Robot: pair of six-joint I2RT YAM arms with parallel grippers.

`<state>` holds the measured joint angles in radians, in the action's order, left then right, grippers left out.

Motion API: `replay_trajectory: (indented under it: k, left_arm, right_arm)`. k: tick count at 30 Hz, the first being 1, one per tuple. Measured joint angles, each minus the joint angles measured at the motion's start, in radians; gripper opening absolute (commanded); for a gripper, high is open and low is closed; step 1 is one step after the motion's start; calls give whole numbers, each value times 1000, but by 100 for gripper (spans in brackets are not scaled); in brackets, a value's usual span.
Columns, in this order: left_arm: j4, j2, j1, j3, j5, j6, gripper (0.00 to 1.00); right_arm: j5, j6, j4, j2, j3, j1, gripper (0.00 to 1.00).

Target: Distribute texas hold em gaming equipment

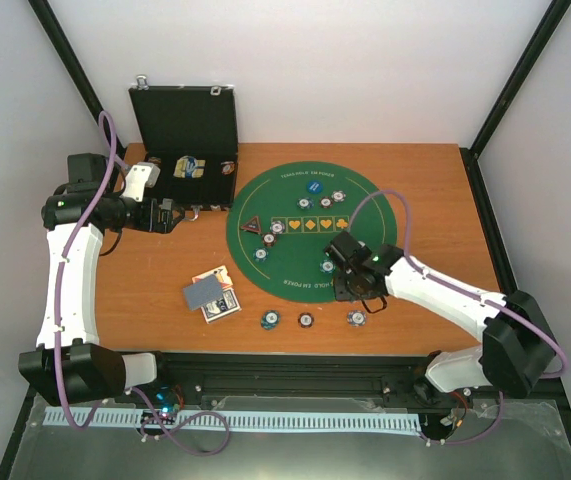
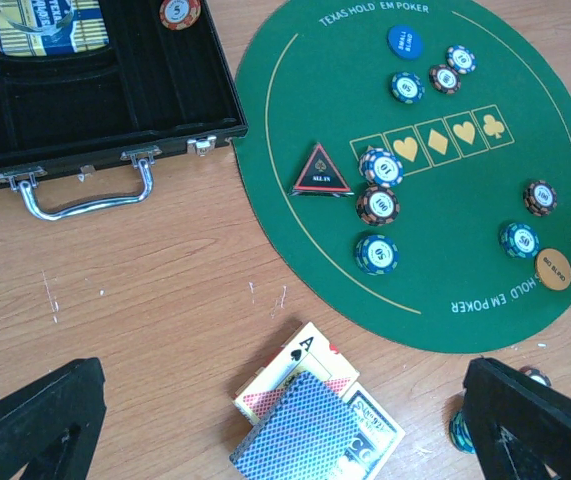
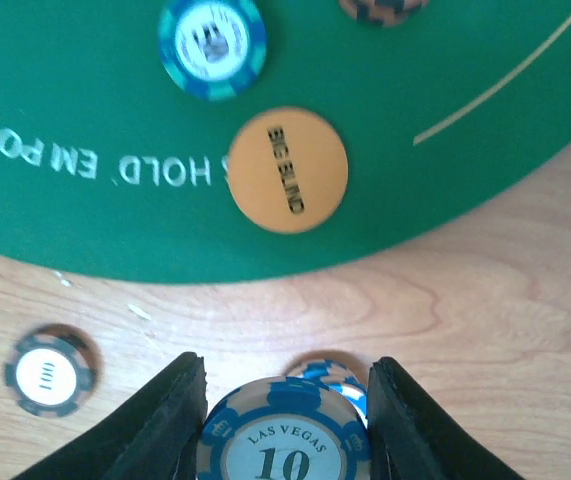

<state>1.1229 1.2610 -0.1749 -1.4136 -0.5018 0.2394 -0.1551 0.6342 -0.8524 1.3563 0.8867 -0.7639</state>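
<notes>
My right gripper is shut on a blue-and-cream "10" poker chip, held just off the mat's near edge above another blue chip on the wood. On the green mat lie an orange "big blind" disc, a blue disc, a red-edged triangular token and several striped chips. A loose pile of playing cards lies on the wood, blue backs on top and an ace of spades showing. My left gripper hangs open above the bare wood, beside the case.
The black hinged case stands open at the back left, with a card box and a chip inside. Three chip piles sit on bare wood near the front edge. A grey chip lies left of my right fingers.
</notes>
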Motion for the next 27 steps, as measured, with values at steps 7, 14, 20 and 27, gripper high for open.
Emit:
replay_trajectory:
  k: [7, 14, 20, 27]
  left_arm:
    - [0, 0, 0, 0, 0, 0, 100]
    - [0, 0, 0, 0, 0, 0, 100]
    - [0, 0, 0, 0, 0, 0, 100]
    - [2, 0, 0, 0, 0, 19, 100]
  right_arm:
    - [-16, -70, -19, 28, 117, 105, 31]
    - [-20, -162, 11, 174, 208, 296, 30]
    - [6, -212, 72, 357, 274, 418, 30]
    - [28, -235, 109, 513, 374, 463, 31]
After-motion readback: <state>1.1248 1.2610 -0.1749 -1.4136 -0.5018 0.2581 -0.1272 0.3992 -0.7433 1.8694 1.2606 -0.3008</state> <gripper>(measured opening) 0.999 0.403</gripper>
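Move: My right hand holds the blue-and-white 10 chip, bound for the bare felt by the yellow line near the mat's right rim, some 18 cm ahead, 7 cm right and 7 cm below. The brown chip lies about 15 cm ahead and 1 cm right, the teal chip 12 ahead and 7 left, the big blind button 8 ahead and 2 left. That bare felt is roughly 53 cm right, 6 ahead and 27 below my left hand. Keeping the 10 chip pinched, I swing my right hand about 16 cm forward and some 7 cm right, past the right side of the big blind button. It arcs up a few centimetres, then sinks about 7 cm towards the bare felt right of the brown chip, the wrist turning clockwise some 15 degrees. ##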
